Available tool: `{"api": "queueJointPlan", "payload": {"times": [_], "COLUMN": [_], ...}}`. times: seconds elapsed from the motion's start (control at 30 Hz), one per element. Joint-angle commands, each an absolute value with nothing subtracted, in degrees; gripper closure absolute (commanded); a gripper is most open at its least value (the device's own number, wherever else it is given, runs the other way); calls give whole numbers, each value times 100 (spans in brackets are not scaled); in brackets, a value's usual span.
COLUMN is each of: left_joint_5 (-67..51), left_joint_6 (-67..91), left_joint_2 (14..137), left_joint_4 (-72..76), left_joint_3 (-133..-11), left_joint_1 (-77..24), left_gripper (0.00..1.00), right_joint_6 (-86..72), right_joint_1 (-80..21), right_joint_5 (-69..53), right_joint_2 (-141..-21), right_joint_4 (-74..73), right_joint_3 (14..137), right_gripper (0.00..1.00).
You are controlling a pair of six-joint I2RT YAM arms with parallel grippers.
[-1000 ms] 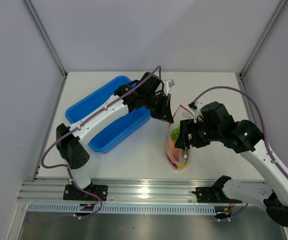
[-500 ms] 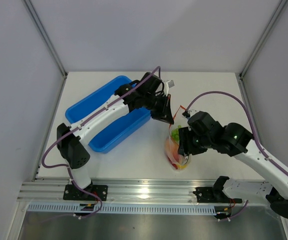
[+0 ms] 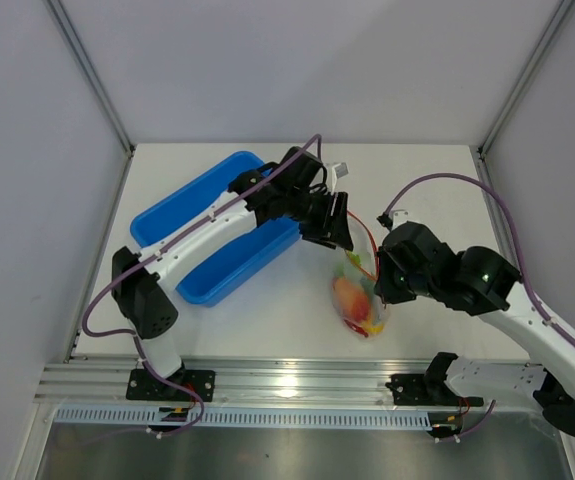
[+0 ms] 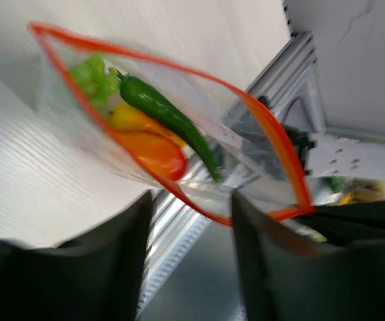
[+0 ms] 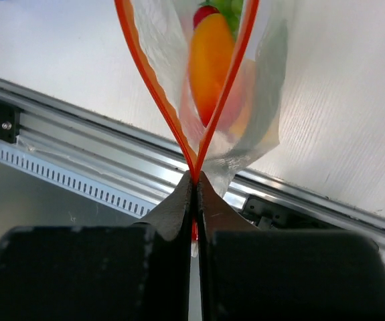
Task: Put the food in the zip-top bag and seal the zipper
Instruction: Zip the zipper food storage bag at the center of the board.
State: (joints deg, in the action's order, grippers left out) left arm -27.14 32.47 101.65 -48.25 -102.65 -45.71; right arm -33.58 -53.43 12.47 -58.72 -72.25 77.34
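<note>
The zip-top bag (image 3: pixel 360 300) hangs just over the table between my two grippers, its mouth gaping. In the left wrist view its zipper (image 4: pixel 272 134) forms an open loop around the food: a green leafy piece (image 4: pixel 90 75), a green pepper (image 4: pixel 169 115), a yellow piece (image 4: pixel 126 118) and a red-orange fruit (image 4: pixel 155 152). My left gripper (image 4: pixel 192 200) is open, with the zipper's edge just past its fingertips. My right gripper (image 5: pixel 193 179) is shut on one end of the zipper (image 5: pixel 209 127), where both strips meet. An orange piece (image 5: pixel 209 60) shows inside the bag.
A blue tray (image 3: pixel 167 215) lies at the back left, partly under my left arm. The metal rail (image 3: pixel 287 380) runs along the table's near edge, close below the bag.
My right gripper moved in and shut on the zipper's end. My left gripper opened and let go of the bag's edge. The bag stayed at about the same height.
</note>
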Motion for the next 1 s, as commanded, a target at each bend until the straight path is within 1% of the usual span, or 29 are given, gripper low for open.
{"api": "queueJointPlan", "payload": {"times": [0.0,0.07,0.2,0.33,0.37,0.4,0.5,0.7,0.83,0.97], "left_joint_5": [-2637,-2794,-2962,-3339,-3662,-3796,-4121,-5385,-5598,-6239], "left_joint_6": [2745,2192,1311,84,-208,-411,-913,-1256,-1424,-1082], "left_joint_2": [9660,9344,8650,7860,7736,7595,7172,7540,7611,7717], "left_joint_4": [-4650,-4229,-3561,-3078,-2989,-2832,-2242,-2628,-2444,-1882], "left_joint_3": [-10178,-9985,-9414,-8930,-8860,-8537,-8132,-8586,-8543,-8333], "left_joint_1": [-4535,-4535,-4561,-4658,-4702,-4780,-4948,-5115,-5326,-5370], "left_gripper": [38,25,13,7,5,5,4,5,4,4], "right_joint_6": [-2954,-2796,-2637,-2514,-2496,-2453,-2374,-2347,-2452,-2531], "right_joint_1": [-5370,-5370,-5370,-5370,-5370,-5379,-5370,-5370,-5370,-5370], "right_joint_5": [1118,758,300,-218,-472,-596,-1036,-1888,-2231,-2381], "right_joint_2": [-5599,-5372,-5150,-5107,-5098,-5098,-5106,-5106,-5168,-5194], "right_joint_4": [-7067,-6935,-6882,-6917,-6908,-6900,-6899,-6794,-6794,-6873], "right_joint_3": [7981,7919,7857,7875,7875,7892,7901,7928,8033,8244], "right_gripper": [100,100,100,100,100,100,100,100,100,100]}}
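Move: The zip end pinched in my right fingers lies about 10 cm back and 7 cm to the right of my empty left hand, near its height. The zip's far end is some 7 cm ahead and 2 cm right of my left hand, 3 cm lower. The bagged food hangs about 8 cm back and 2 cm right of my left hand, 12 cm below. From my right hand, that food is 2 cm ahead, 5 cm left and 12 cm below. My right hand keeps its pinch on the zip end and draws the bag back about 9 cm towards my base, rising and drifting left while turning some 30 degrees counter-clockwise. My left hand spreads wide, clears the bag's rim upward and swings back about 13 cm, the wrist rolling and turning clockwise until its fingers point nearly level across towards the right hand's pinch. ##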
